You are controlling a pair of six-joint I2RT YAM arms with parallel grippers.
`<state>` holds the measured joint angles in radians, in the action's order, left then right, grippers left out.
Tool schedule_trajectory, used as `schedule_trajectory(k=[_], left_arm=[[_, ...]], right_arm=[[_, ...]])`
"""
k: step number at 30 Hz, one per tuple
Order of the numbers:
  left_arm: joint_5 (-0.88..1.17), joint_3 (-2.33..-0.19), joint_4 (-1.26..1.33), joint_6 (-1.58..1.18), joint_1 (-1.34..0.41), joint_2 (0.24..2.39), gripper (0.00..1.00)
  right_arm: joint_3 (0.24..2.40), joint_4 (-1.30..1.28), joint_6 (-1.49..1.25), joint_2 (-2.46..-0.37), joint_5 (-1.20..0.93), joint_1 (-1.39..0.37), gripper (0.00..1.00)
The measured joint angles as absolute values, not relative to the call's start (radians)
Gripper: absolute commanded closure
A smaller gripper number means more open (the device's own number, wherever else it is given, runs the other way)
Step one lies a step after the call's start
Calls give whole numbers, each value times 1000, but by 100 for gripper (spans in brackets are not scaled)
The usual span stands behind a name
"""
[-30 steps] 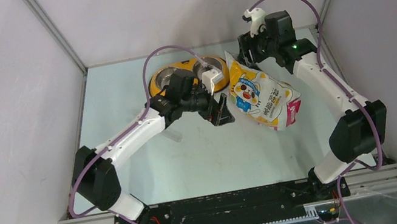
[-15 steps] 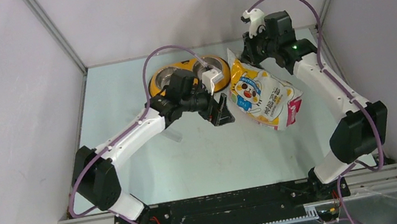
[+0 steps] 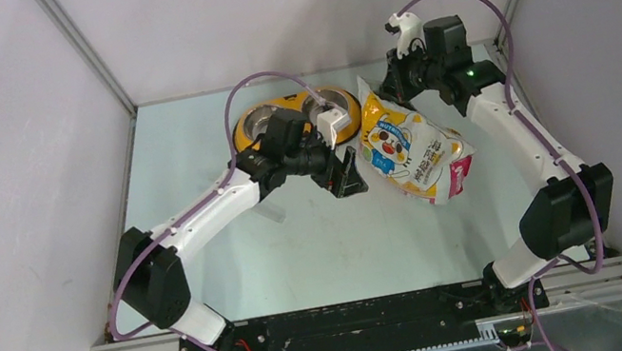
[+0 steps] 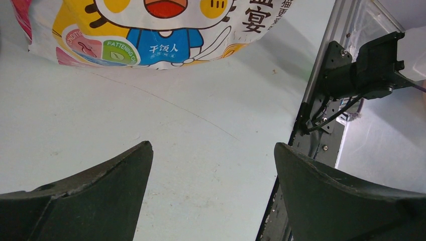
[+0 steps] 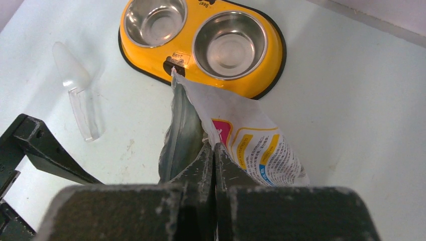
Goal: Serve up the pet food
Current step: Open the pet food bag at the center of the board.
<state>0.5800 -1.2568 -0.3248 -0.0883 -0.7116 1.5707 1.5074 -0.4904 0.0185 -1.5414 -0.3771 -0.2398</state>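
The pet food itself is hidden inside a crinkly yellow-white bag [image 3: 409, 150] with a cartoon cat, which leans on the table right of centre. My right gripper [image 3: 394, 83] is at the bag's top far edge. In the right wrist view its jaws [image 5: 214, 145] are pressed together on one wall of the bag's open mouth [image 5: 251, 140]. My left gripper [image 3: 347, 172] hovers open just left of the bag, with nothing between its fingers [image 4: 211, 148]. The bag's printed front [image 4: 150, 30] lies ahead of it.
A yellow double bowl [image 3: 353, 115] with two empty steel cups sits left of the bag, its rim [image 5: 187, 45] close to the bag's mouth. A clear plastic scoop [image 5: 75, 85] lies on the table left of the bowl, under my left arm [image 3: 273, 211]. Walls enclose the table.
My right gripper has shut on the bag's top edge and shifted slightly right, tugging the bag's top a little. The left arm has stayed still and open.
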Motion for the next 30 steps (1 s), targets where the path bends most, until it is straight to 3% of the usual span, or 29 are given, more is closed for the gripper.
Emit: schedule_trajectory(k=[12, 14, 15, 17, 20, 30], left_arm=[[580, -1257, -325, -88, -712, 1571, 2], [580, -1257, -326, -88, -712, 1571, 2], [580, -1257, -325, -88, -712, 1571, 2], [580, -1257, -325, -88, -712, 1571, 2], [580, -1257, -325, -88, -712, 1571, 2], [580, -1257, -326, -88, -714, 1571, 2]], right_arm=[[1503, -485, -9, -1541, -405, -224, 99], [1503, -485, -9, -1541, -406, -224, 82], [1504, -485, -10, -1541, -408, -224, 62], [1504, -489, -12, -1541, -413, -224, 45], [1509, -502, 3, -1542, -416, -223, 36], [1599, -596, 50, -1576, -403, -212, 33]])
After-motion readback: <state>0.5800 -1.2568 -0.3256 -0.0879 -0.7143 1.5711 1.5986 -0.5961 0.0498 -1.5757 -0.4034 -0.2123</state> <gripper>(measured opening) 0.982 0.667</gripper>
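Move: At the right hand, shut fingers already pinch the upper edge of the pet food bag, whose middle lies about 9 cm back, 5 cm to the right and 14 cm below. The yellow bowl tray sits some 9 cm ahead, 18 cm left and 24 cm below, and the clear spoon roughly 8 cm back, 33 cm left and 26 cm below. From the left hand, the bag's middle is about 7 cm ahead, 16 cm right and 6 cm below. Keeping its pinch on the bag's upper edge and staying almost still at first, the right hand then spreads its fingers to about two thirds open, releasing the edge. With the fingers spread over the bag's top, it eases about 1 cm to the right and slightly up; the wrist hardly turns. ##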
